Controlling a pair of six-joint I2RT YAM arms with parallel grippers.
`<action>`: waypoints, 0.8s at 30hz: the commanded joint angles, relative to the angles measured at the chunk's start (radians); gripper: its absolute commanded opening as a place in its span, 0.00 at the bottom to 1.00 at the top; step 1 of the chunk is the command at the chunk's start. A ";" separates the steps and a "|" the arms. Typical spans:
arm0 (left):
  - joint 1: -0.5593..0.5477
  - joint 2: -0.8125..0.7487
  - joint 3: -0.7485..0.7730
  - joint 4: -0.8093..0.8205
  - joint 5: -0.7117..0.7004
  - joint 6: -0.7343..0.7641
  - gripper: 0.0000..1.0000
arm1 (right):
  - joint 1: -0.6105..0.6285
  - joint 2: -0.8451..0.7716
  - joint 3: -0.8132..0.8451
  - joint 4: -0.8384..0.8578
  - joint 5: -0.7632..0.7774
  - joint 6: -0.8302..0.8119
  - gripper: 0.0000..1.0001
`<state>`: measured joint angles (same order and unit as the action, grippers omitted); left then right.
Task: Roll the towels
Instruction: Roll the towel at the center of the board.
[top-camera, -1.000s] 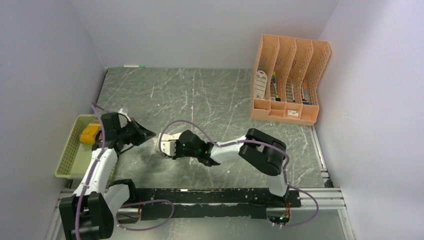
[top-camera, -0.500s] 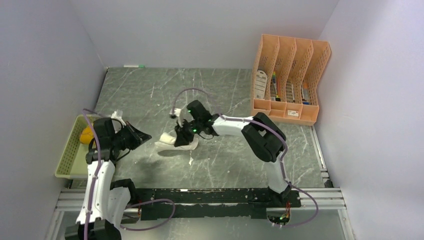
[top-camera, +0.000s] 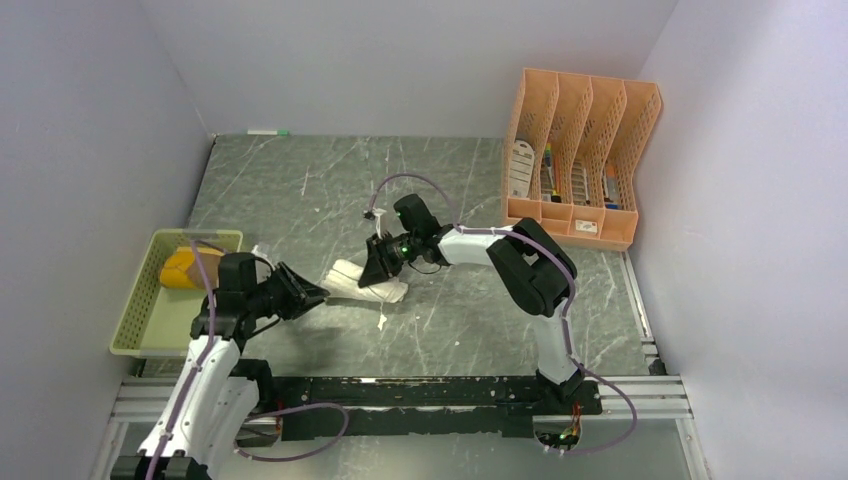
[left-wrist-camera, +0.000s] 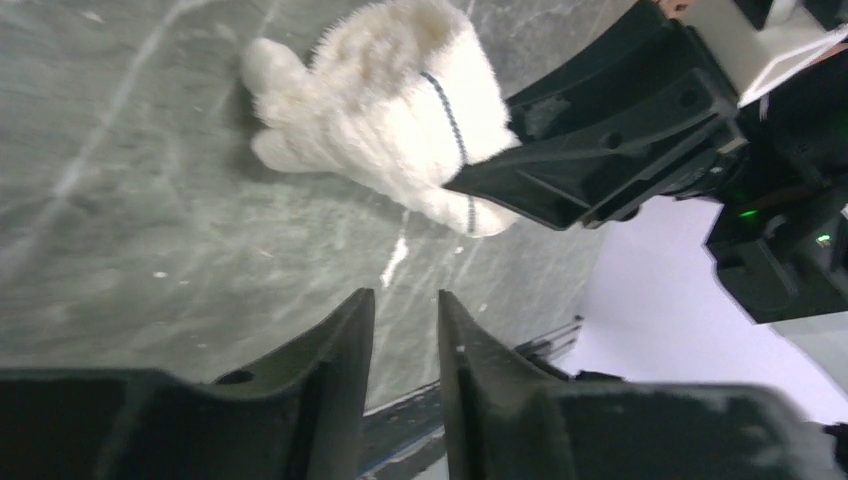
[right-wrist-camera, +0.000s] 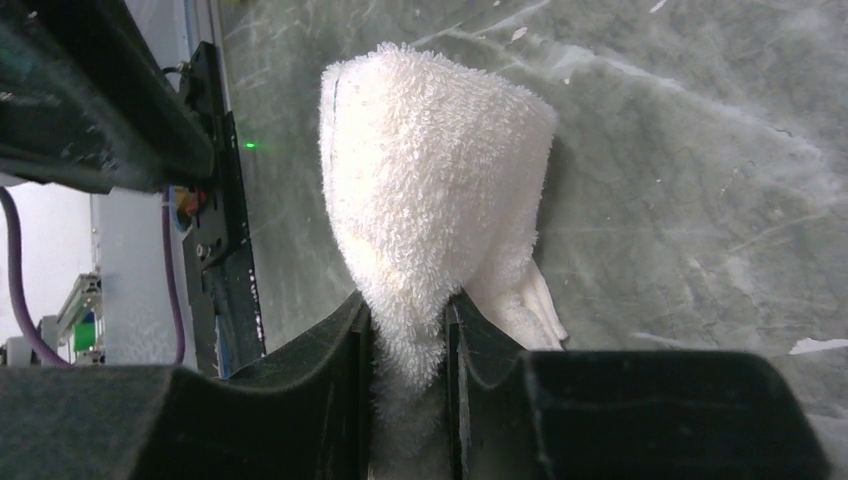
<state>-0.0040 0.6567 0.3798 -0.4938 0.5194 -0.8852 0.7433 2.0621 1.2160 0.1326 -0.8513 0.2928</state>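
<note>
The cream-white towel (top-camera: 352, 277) lies bunched in a loose roll on the marble tabletop, left of centre. My right gripper (top-camera: 377, 268) reaches it from the far right and is shut on its end; in the right wrist view the fluffy towel (right-wrist-camera: 430, 170) is pinched between the jaws (right-wrist-camera: 405, 310). My left gripper (top-camera: 316, 294) hovers just left of the towel and near it, apart from it. Its fingers (left-wrist-camera: 405, 300) stand a narrow gap apart with nothing between them, and the towel (left-wrist-camera: 385, 110) lies ahead. The brown and mustard towel (top-camera: 180, 268) sits in the green basket.
The green mesh basket (top-camera: 135, 305) stands at the table's left edge, beside the left arm. An orange file rack (top-camera: 580, 150) holding small items is at the back right. White walls close in the table on three sides.
The right wrist swung round to the towel's far side, carrying the cream towel a little right. The left gripper moved a little towards the table's near edge, and its jaws parted.
</note>
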 joint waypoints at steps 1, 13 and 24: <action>-0.094 0.005 -0.039 0.187 -0.045 -0.217 0.48 | 0.006 0.010 -0.032 0.022 0.112 0.043 0.06; -0.307 0.209 -0.044 0.328 -0.276 -0.468 0.79 | 0.010 -0.030 -0.034 0.024 0.195 0.028 0.07; -0.449 0.346 0.158 0.132 -0.606 -0.561 0.99 | 0.022 -0.083 -0.057 0.021 0.206 0.017 0.07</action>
<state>-0.4171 0.9588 0.4923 -0.2649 0.0586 -1.3796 0.7586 2.0197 1.1831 0.1677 -0.6903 0.3313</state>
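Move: The white towel's middle lies about 8 cm to the left gripper's right, some 4 cm ahead and about 5 cm below. The brown towel is roughly 26 cm to that gripper's left and 6 cm ahead, in the green bin, whose middle is about 29 cm left and 1 cm ahead; both sit some 5 cm lower. The right gripper already pinches the white towel near its middle, about 1 cm back, 1 cm left and 1 cm down. Bring the left gripper right towards the near side of the white towel, about 5 cm, dipping some 3 cm while its fingers spread wide; then swing it forward about 5 cm and back up, turning it some 15 degrees counter-clockwise. Keep the right gripper's pinch on the towel, easing it forward 1.5 cm. ##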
